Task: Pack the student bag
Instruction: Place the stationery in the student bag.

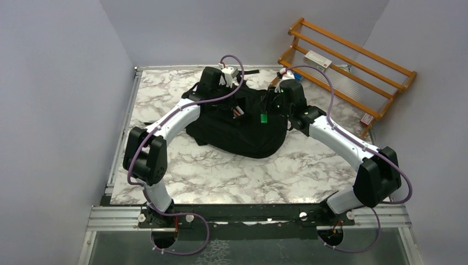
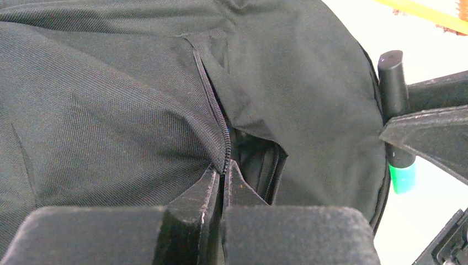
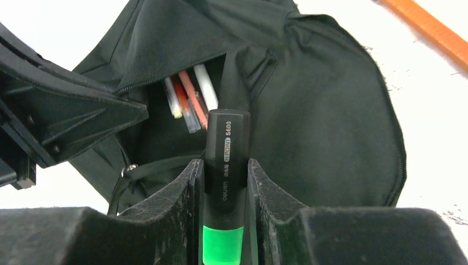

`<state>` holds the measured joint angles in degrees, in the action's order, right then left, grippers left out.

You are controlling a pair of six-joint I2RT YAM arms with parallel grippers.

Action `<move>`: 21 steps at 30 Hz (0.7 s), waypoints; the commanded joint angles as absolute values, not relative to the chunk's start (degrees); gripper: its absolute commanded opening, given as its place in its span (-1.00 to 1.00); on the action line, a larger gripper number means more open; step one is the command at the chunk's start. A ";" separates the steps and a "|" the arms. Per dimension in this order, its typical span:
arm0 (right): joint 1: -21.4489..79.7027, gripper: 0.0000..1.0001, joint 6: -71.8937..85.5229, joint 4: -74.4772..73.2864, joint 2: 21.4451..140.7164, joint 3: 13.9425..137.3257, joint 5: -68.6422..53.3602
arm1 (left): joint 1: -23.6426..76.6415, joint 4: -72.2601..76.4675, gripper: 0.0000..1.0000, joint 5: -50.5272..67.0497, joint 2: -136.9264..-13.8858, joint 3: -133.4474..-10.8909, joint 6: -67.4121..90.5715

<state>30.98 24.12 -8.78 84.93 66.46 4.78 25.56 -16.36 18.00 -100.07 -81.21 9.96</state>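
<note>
The student bag (image 1: 243, 132), a black soft backpack, lies in the middle of the marble table (image 1: 221, 176). My left gripper (image 2: 225, 174) is shut on the zipper edge (image 2: 212, 105) of the bag's pocket and holds the opening apart. Inside the pocket lie several pens (image 3: 190, 99), white, red and orange. My right gripper (image 3: 226, 171) is shut on a black highlighter (image 3: 227, 143) with a green band. The highlighter's black end points at the pocket opening from just outside it. In the left wrist view the highlighter (image 2: 394, 83) stands at the bag's right edge.
An orange wooden rack (image 1: 347, 61) stands off the table's back right corner with small items on its slats. Grey walls close in on the left, back and right. A black strap with a metal ring (image 3: 129, 168) hangs below the pocket.
</note>
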 commanded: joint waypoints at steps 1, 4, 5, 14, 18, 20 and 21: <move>30.76 -0.99 22.95 -13.11 84.91 68.35 -2.02 | 25.61 -15.59 -1.00 16.92 -98.11 -80.05 10.62; 30.55 -0.99 22.90 -17.31 87.68 72.19 -4.48 | 25.60 -15.64 -1.00 14.24 -96.01 -76.09 11.40; 30.38 -0.99 23.24 -18.42 88.71 73.30 -5.35 | 25.66 -15.57 -1.00 13.34 -95.29 -74.70 11.85; 29.71 -0.99 24.83 -25.26 98.85 83.12 -22.09 | 25.75 -11.92 -1.00 10.35 -88.64 -64.51 16.61; 29.71 -0.99 25.19 -25.12 101.33 83.80 -25.66 | 25.84 -10.25 -1.00 10.00 -87.49 -63.30 18.10; 29.71 -0.99 25.62 -24.74 102.58 84.12 -27.32 | 25.92 -9.83 -1.00 10.12 -87.46 -63.41 18.43; 29.71 -0.99 25.77 -24.71 103.28 84.51 -27.94 | 25.99 -9.61 -1.00 10.21 -87.52 -63.52 18.52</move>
<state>29.93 24.80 -23.05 101.16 82.04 -21.19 25.89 -11.46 11.27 -89.58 -63.92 16.60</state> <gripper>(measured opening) 0.332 0.014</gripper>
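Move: The highlighter is already in the right fingers; the bag's pocket opening lies some 8 cm to the left, 3 cm ahead and 8 cm below that hand. The pens inside the pocket sit about 3 cm farther out than the opening and 4 cm lower. From the left hand, already pinching the zipped edge, the opening is roughly 2 cm to the right, level fore and aft, and 5 cm below. The highlighter, kept pinched upright-on in the right fingers, is carried about 7 cm left and 4 cm down towards the pocket opening, drifting slightly back, while the wrist swings some 20 degrees counter-clockwise and tips down about as much. The pocket's zipped edge, still gripped by the left fingers, is drawn back, left and down, around 4 cm each way. ##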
